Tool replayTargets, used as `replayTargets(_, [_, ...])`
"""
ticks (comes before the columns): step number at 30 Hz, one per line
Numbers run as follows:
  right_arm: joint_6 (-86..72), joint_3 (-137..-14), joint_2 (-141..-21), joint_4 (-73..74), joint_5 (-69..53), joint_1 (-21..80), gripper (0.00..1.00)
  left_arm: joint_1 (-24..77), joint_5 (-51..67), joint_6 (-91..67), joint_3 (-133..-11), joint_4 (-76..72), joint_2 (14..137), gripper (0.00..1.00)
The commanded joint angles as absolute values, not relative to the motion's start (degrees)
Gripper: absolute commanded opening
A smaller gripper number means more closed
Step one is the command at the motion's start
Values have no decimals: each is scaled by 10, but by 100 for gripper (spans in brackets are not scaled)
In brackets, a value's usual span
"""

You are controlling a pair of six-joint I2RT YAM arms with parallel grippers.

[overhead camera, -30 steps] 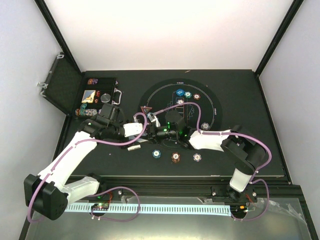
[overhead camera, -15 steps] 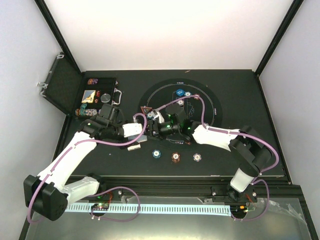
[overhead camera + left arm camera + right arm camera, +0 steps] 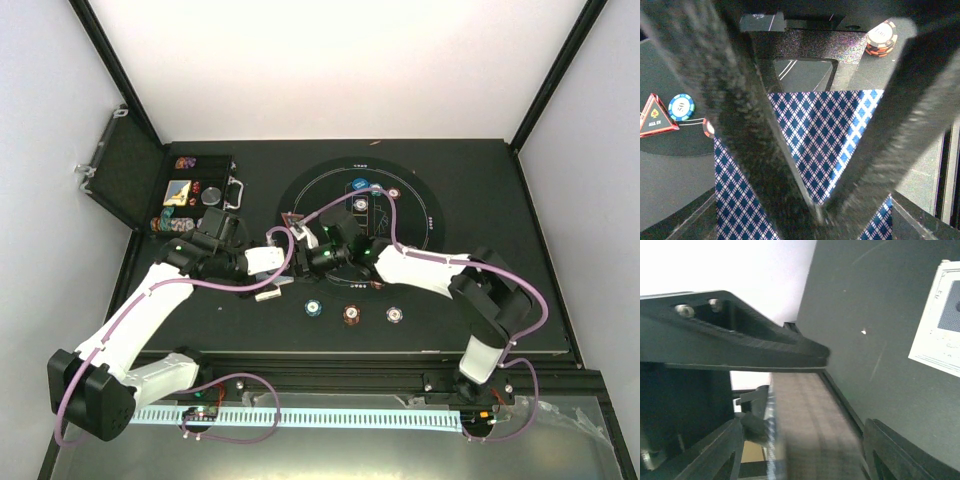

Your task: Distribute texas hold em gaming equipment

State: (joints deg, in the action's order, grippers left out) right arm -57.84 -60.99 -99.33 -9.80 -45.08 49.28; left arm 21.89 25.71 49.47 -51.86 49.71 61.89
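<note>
My left gripper (image 3: 302,238) hovers over the mat's left edge, shut on a thin stack of playing cards (image 3: 820,135) with blue diamond backs. In the left wrist view the left gripper's (image 3: 822,212) fingers meet in a V over the card back. My right gripper (image 3: 319,252) has reached across to the same stack. In its wrist view the right gripper (image 3: 805,455) stands open, with the edge of the cards (image 3: 810,430) between its spread fingers (image 3: 905,455). A teal chip (image 3: 313,307), a red-brown chip (image 3: 351,314) and a white chip (image 3: 394,314) lie in a row on the mat's near side.
The round black mat (image 3: 420,235) fills the table's middle, with a blue button (image 3: 359,185) and more chips (image 3: 394,193) at its far side. A red triangle marker (image 3: 292,218) lies by the grippers. The open black case (image 3: 125,170) sits far left. A white card (image 3: 268,294) lies beside the mat.
The right arm shifted only slightly at the left gripper's cards, and its jaws went from nearly shut to wide open. The left arm stayed put.
</note>
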Motion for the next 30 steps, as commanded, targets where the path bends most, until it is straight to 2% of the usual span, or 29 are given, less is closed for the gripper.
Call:
replayTargets(1, [-544,-622,-1004,-45,-446,483,67,223,258,504,-535,508,615,1])
replayTargets(20, [-521,-553,-935,-19,-430,439,48,221,245,503,-536,512,628,2])
replayTargets(25, [-537,-545,-916,-32,-428,439,37,221,239,503,-531,510,630,2])
replayTargets(30, [-605,-519,-899,-133,-451,439,27,220,237,500,-528,506,636,2])
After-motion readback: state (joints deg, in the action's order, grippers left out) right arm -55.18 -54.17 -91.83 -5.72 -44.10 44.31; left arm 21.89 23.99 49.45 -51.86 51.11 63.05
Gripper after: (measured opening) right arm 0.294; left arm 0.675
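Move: The deck of cards, held by the left hand, has its middle about 2 cm to that hand's right, 1 cm ahead and slightly below. The right hand's open fingers straddle this deck, whose middle lies about 1 cm to its right and 1 cm below. On the table some 15 cm below the right hand, the card box lies about 5 cm back and 4 cm left, the blue chip stack about 9 cm back and 6 cm right, and the all-in triangle about 11 cm ahead. Rightward, about 5 cm, the right hand draws back along the deck towards its right-hand end, dipping a little and edging forward before rising again. Its fingers close from wide to roughly a third open around that end, one on each side. The left hand keeps its hold on the deck and sinks about 1 cm. ##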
